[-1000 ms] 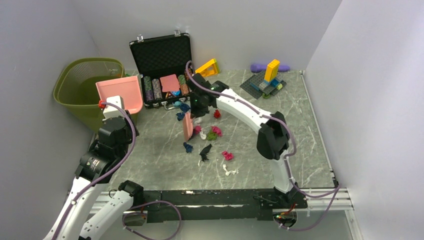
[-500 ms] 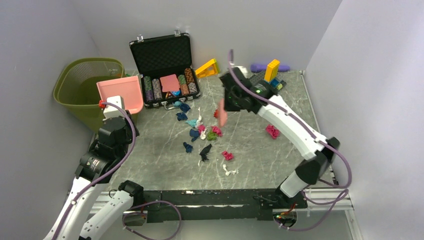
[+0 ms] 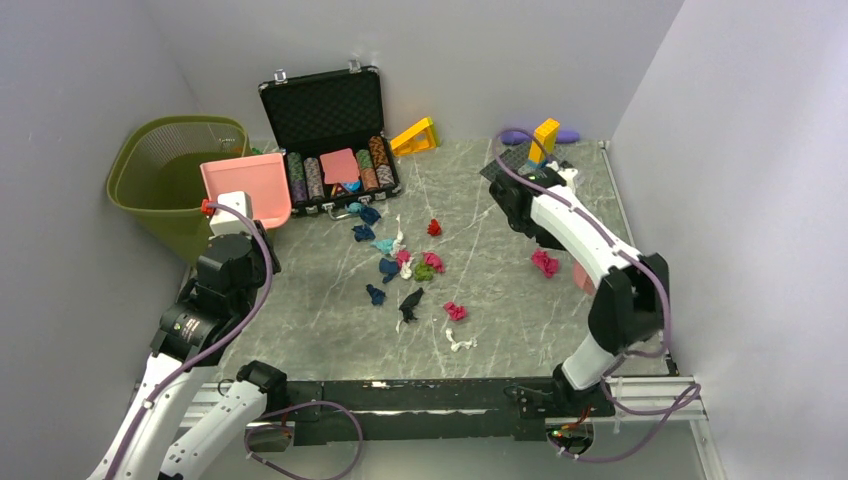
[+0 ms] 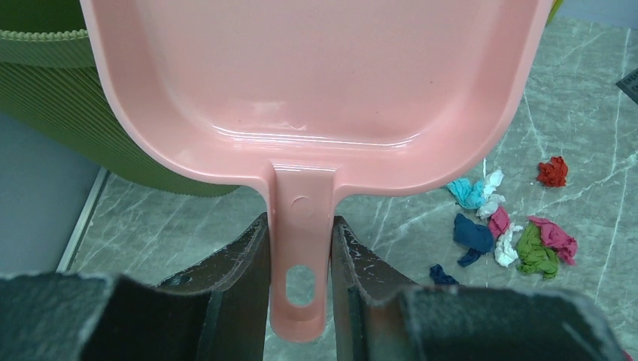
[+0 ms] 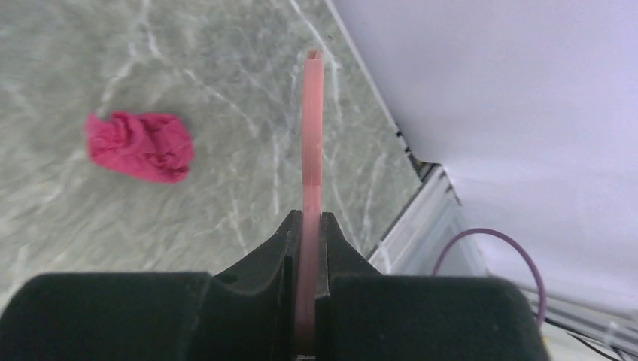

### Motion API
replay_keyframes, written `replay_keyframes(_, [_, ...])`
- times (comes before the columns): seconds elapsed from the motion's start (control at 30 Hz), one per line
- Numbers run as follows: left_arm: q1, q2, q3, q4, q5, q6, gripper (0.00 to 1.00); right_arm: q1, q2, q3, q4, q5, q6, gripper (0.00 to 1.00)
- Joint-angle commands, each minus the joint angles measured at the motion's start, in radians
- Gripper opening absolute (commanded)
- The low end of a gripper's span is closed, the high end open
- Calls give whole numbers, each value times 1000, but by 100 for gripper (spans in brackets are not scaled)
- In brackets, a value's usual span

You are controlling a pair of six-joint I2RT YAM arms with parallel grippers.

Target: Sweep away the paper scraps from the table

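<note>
Paper scraps (image 3: 405, 265) in pink, blue, green, black and white lie bunched mid-table (image 3: 320, 320), also visible past the dustpan as scraps (image 4: 519, 241). One pink scrap (image 3: 545, 263) lies alone at the right; it shows as the pink scrap (image 5: 141, 145). My left gripper (image 4: 301, 226) is shut on the handle of a pink dustpan (image 4: 316, 75), held at the far left as the dustpan (image 3: 247, 190) by the bin. My right gripper (image 5: 308, 218) is shut on a thin pink scraper (image 5: 311, 128), seen edge-on just right of the lone scrap. Only the scraper's tip (image 3: 583, 277) peeks from under the forearm.
A green mesh bin (image 3: 165, 165) stands off the table's far left corner. An open black case (image 3: 330, 140) of poker chips sits at the back. A yellow wedge (image 3: 415, 135), toy bricks (image 3: 535, 160) and a purple item (image 3: 520, 133) lie along the back. White walls close in on both sides.
My right arm swung with the scraper from beside the case to the right side of the table. One pink scrap now lies at the right. The dustpan shifted slightly.
</note>
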Motion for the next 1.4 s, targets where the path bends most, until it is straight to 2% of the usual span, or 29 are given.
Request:
replay_keyframes(0.0, [6, 8, 6, 50, 22, 13, 0, -11, 131, 6, -52, 94, 31, 0])
replay_keyframes(0.07, [7, 11, 8, 50, 21, 13, 0, 2, 218, 32, -11, 44, -23, 0])
replay_keyframes(0.17, [11, 15, 9, 48, 21, 13, 0, 75, 298, 71, 136, -64, -184, 0])
replay_keyframes(0.3, [14, 16, 6, 49, 22, 14, 0, 192, 325, 187, 315, -391, -385, 0])
replay_keyframes(0.33, [14, 17, 6, 49, 19, 14, 0, 257, 332, 298, 327, -506, -409, 0])
replay_keyframes(0.4, [15, 19, 6, 49, 19, 14, 0, 306, 335, 399, 326, -618, -423, 0])
replay_keyframes(0.53, [17, 27, 10, 50, 27, 17, 0, 328, 293, 513, 336, -800, -427, 0])
replay_keyframes(0.67, [18, 25, 9, 51, 32, 17, 0, 295, 226, 549, 281, -775, -411, 0])
replay_keyframes(0.87, [22, 26, 10, 50, 38, 17, 0, 279, 155, 514, 101, -520, -327, 0])
replay_keyframes(1.1, [24, 24, 9, 52, 47, 17, 0, 306, 37, 240, -51, -415, -188, 0])
replay_keyframes(1.23, [27, 29, 12, 50, 55, 17, 0, 344, -54, 47, -51, -457, -125, 0])
replay_keyframes(1.37, [29, 27, 10, 49, 57, 17, 0, 392, -155, -79, -44, -528, -31, 0])
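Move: The right hand, holding the brush, has the lone pink scrap about 6 cm ahead, 4 cm to its left and 17 cm below. The scrap pile lies roughly 35 cm left and 6 cm ahead of the hand; the red scrap is some 29 cm left and 14 cm ahead, and the near pink scrap about 24 cm left and 6 cm back. From the left hand, the lone pink scrap is around 57 cm right and 10 cm ahead, 26 cm below. Still pinching the brush handle, the right hand dips nearly 10 cm and, veering slightly forward, swings fast to the left about 30 cm towards the scrap pile, rising in the second half and turning counter-clockwise some 45 degrees. It then climbs a little more and swings back about 15 cm right and 11 cm towards the base, sinking again and partly unwinding the turn. ##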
